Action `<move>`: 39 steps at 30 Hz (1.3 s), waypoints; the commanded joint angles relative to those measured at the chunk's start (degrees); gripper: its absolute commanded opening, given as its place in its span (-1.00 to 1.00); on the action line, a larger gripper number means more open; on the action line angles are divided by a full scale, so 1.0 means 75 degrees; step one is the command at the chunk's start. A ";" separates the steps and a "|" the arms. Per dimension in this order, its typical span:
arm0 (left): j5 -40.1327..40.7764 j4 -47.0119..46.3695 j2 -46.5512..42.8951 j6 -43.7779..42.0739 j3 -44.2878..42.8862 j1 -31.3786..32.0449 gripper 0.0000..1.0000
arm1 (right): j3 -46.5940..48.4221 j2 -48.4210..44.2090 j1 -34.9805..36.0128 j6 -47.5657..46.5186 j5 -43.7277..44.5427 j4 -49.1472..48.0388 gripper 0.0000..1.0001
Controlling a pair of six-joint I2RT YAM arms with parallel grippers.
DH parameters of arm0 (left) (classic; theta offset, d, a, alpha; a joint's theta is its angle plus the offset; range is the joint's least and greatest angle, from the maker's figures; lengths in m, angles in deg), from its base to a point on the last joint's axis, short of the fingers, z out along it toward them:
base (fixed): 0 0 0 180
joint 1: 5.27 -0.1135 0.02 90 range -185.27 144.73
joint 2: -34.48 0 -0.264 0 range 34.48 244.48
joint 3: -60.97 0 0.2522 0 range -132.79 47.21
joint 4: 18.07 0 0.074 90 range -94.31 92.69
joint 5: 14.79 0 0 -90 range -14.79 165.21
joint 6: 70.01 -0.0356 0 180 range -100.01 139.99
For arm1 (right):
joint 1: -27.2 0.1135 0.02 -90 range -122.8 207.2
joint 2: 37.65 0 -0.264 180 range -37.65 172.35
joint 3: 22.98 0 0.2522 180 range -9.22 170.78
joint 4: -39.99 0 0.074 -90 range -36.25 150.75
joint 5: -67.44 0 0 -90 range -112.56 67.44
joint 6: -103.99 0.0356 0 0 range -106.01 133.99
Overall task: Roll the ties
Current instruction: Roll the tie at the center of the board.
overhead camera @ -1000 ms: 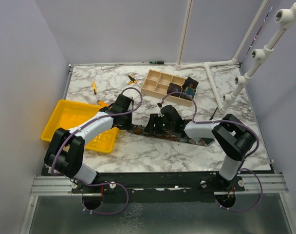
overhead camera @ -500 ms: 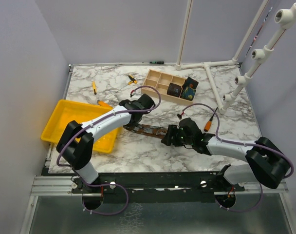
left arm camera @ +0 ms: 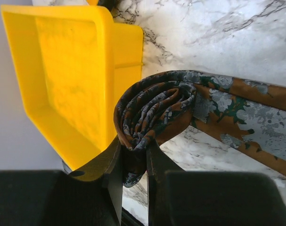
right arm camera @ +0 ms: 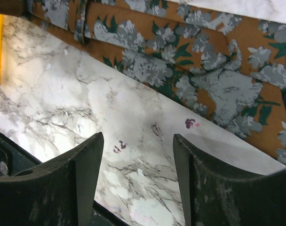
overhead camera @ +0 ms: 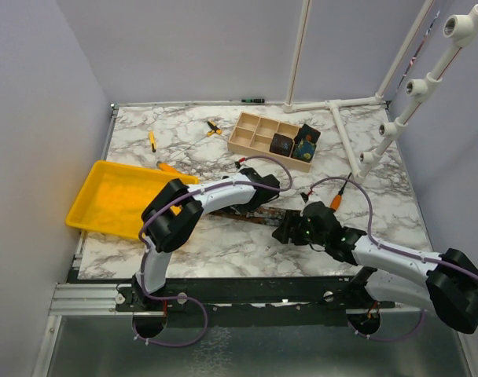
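Note:
A rust-brown tie with grey and green print (overhead camera: 264, 217) lies as a strip across the middle of the marble table. Its left end is wound into a roll (left arm camera: 152, 106). My left gripper (left arm camera: 132, 149) is shut on that roll and holds it on edge just above the table, and the flat strip (left arm camera: 249, 110) trails off to the right. In the top view the left gripper (overhead camera: 259, 194) sits at the strip's left end. My right gripper (right arm camera: 138, 141) is open over bare marble, just short of the flat tie (right arm camera: 180, 61). From above, the right gripper (overhead camera: 288, 228) is near the strip's right part.
A yellow tray (overhead camera: 117, 200) lies left, close to the roll, seen as the tray (left arm camera: 63, 80) in the left wrist view. A wooden divided box (overhead camera: 259, 133) at the back holds two dark rolled ties (overhead camera: 294, 145). Orange-handled screwdrivers (overhead camera: 152, 140) lie back left. White pipes (overhead camera: 345, 133) stand right.
The left gripper has turned almost on the spot with the roll in it. The right gripper has drawn back off the tie toward the near right.

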 commanded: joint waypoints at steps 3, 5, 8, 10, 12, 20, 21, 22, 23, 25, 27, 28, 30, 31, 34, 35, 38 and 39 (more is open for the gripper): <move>0.1071 0.1512 0.1171 0.1345 -0.1068 0.0505 -1.00 | -0.0382 -0.0514 -0.0014 0.0037 0.0293 0.0702 0.29; 0.1097 0.1673 0.1469 0.1584 -0.1269 0.0591 -1.00 | -0.0456 -0.0650 -0.0014 0.0045 0.0313 0.0770 0.30; 0.0951 0.1676 0.1791 0.1765 -0.1454 0.0721 -1.00 | -0.0498 -0.0809 -0.0009 0.0080 0.0328 0.0825 0.29; 0.0919 0.1662 0.1976 0.1819 -0.1558 0.0792 -1.00 | -0.0523 -0.0852 -0.0014 0.0100 0.0315 0.0830 0.29; 0.0868 0.1622 0.2132 0.1816 -0.1672 0.0832 -1.00 | -0.0524 -0.0847 -0.0014 0.0103 0.0267 0.0842 0.29; 0.0233 0.0503 0.2287 0.1023 -0.1873 0.0891 -0.23 | -0.0524 -0.0887 -0.0014 0.0176 0.0286 0.0935 0.29; 0.0142 0.0370 0.2284 0.0960 -0.1856 0.0891 -0.15 | -0.0524 -0.0898 -0.0014 0.0175 0.0297 0.0949 0.29; 0.0021 0.0230 0.2270 0.0889 -0.1842 0.0891 -0.06 | -0.0513 -0.0901 -0.0014 0.0193 0.0301 0.0978 0.29; -0.0088 0.0097 0.2237 0.0817 -0.1809 0.0885 0.02 | -0.0512 -0.0901 -0.0014 0.0207 0.0330 0.0994 0.29; -0.0295 -0.0186 0.2116 0.0697 -0.1731 0.0885 0.18 | -0.0495 -0.0904 -0.0014 0.0218 0.0340 0.1026 0.29; -0.0447 -0.0398 0.1965 0.0588 -0.1685 0.0885 0.31 | -0.0469 -0.0897 -0.0014 0.0229 0.0363 0.1080 0.29; -0.0495 -0.0473 0.1889 0.0542 -0.1668 0.0890 0.36 | -0.0449 -0.0909 -0.0014 0.0229 0.0376 0.1098 0.29; -0.0587 -0.0600 0.1700 0.0447 -0.1653 0.0882 0.48 | -0.0403 -0.0914 -0.0012 0.0251 0.0409 0.1200 0.29; -0.0646 -0.0679 0.1579 0.0405 -0.1607 0.0865 0.54 | -0.0369 -0.0931 -0.0014 0.0259 0.0408 0.1246 0.30; -0.0905 -0.0987 0.1055 0.0228 -0.1386 0.0797 0.72 | -0.0258 -0.1029 -0.0014 0.0183 0.0327 0.1350 0.33; -0.1037 -0.1080 0.0866 0.0169 -0.1308 0.0770 0.75 | -0.0214 -0.1058 -0.0014 0.0137 0.0296 0.1382 0.34; -0.1283 -0.1331 0.0302 -0.0058 -0.1079 0.0718 0.82 | 0.0012 -0.1085 -0.0014 0.0065 0.0215 0.1499 0.39; -0.1332 -0.1366 0.0099 -0.0120 -0.1027 0.0704 0.85 | 0.0121 -0.1066 -0.0014 0.0039 0.0183 0.1544 0.42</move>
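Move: The left hand already grips the roll; the tie's visible flat stretch, where the roll goes, has its middle about 11 cm to the right, 2 cm back and 7 below. The yellow tray's middle is some 20 cm left and 2 farther out; an orange handle lies 12 left, 11 ahead. From the right hand that flat stretch is roughly 6 cm ahead, 4 left and 4 below. The left hand sweeps about 8 cm right, sinks 4 then rises slightly, opening wide to release the roll. ##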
